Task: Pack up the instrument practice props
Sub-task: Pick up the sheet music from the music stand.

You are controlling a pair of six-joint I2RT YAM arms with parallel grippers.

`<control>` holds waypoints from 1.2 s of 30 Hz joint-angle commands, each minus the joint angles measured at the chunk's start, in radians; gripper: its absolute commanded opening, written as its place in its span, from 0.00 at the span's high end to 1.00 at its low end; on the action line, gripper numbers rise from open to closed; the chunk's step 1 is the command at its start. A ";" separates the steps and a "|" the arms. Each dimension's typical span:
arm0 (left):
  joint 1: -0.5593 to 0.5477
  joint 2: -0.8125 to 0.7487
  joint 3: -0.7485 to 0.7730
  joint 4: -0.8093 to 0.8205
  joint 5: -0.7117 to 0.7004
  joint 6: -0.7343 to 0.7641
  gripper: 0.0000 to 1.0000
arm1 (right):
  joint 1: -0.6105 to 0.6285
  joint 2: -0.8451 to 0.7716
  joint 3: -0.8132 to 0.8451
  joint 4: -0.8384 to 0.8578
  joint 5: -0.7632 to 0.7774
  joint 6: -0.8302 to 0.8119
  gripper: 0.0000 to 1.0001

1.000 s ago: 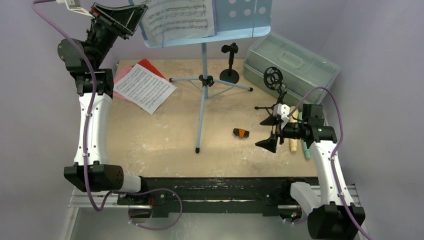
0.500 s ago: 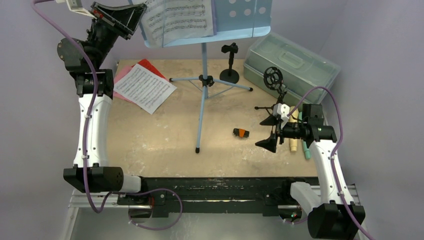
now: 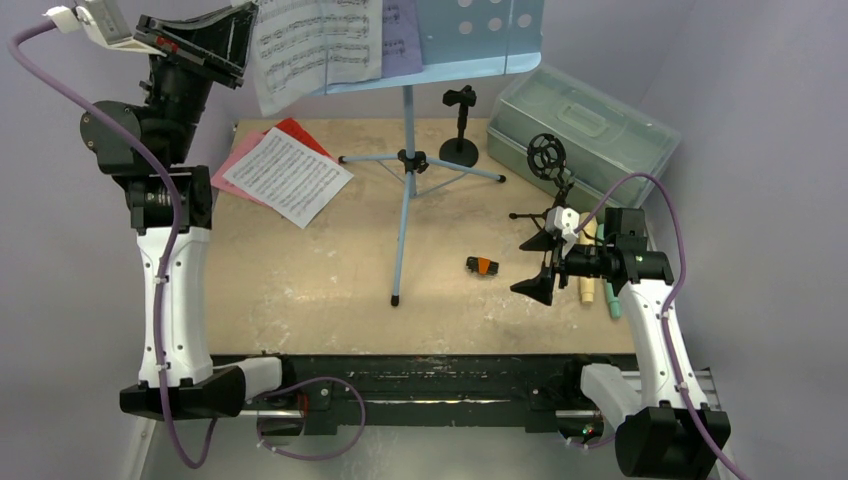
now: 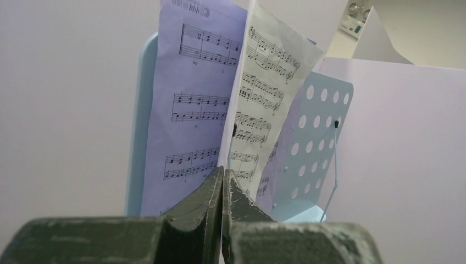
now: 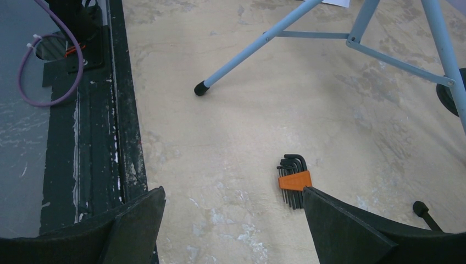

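Observation:
The pale-blue perforated rack (image 3: 480,30) stands on its tripod legs (image 3: 405,160) at the back. My left gripper (image 3: 235,40) is raised at the rack's left edge, shut on a white music page (image 3: 310,45) that sticks out leftward past the rack. In the left wrist view the jaws (image 4: 222,176) pinch that white page (image 4: 264,99); a lilac page (image 4: 192,110) rests on the rack (image 4: 313,143). A white page (image 3: 285,175) over a red one (image 3: 300,132) lies on the table. My right gripper (image 3: 538,262) (image 5: 233,192) hangs open over the table, beside cream (image 3: 588,285) and teal (image 3: 613,303) tubes.
A translucent grey-green case (image 3: 580,125) sits at the back right. Two black mic holders stand near it: a small stand (image 3: 460,125) and a ring mount (image 3: 547,155). An orange-banded hex key set (image 3: 482,265) (image 5: 294,180) lies left of my right gripper.
My left gripper has shut on the white page and drawn it leftward partly off the rack, uncovering a lilac page. The left arm has swung left. The right arm has not moved.

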 commanded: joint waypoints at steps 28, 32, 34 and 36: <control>-0.005 -0.175 -0.019 -0.364 -0.502 0.318 1.00 | -0.002 0.002 0.008 -0.012 -0.021 -0.026 0.01; -0.016 -0.197 0.003 -0.389 -0.538 0.364 1.00 | -0.002 0.002 0.007 -0.012 -0.021 -0.026 0.01; -0.019 -0.212 -0.002 -0.393 -0.554 0.377 1.00 | -0.001 0.002 0.007 -0.012 -0.021 -0.027 0.01; -0.022 -0.224 -0.005 -0.399 -0.564 0.385 1.00 | -0.001 0.004 0.008 -0.012 -0.021 -0.026 0.01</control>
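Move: The pile of sheets on the table, where the pinched white sheet seems bound, lies about 16 cm ahead of the left hand, 13 cm to its left and some 65 cm below. The stand's tray has its middle roughly 8 cm ahead and 22 cm right, with the lilac sheet on it about 8 cm ahead and 14 cm right, both a little above the hand. From the right hand, the pile is about 28 cm ahead, 60 cm left and 20 cm down. The white sheet, still pinched by its edge in the shut left fingers, is drawn about 9 cm to the left, away from the tray. The hand first dips some 4–5 cm with a slight forward push, then eases back and slightly up as it keeps going left, while the wrist swings about 30 degrees counter-clockwise and tips down slightly. ##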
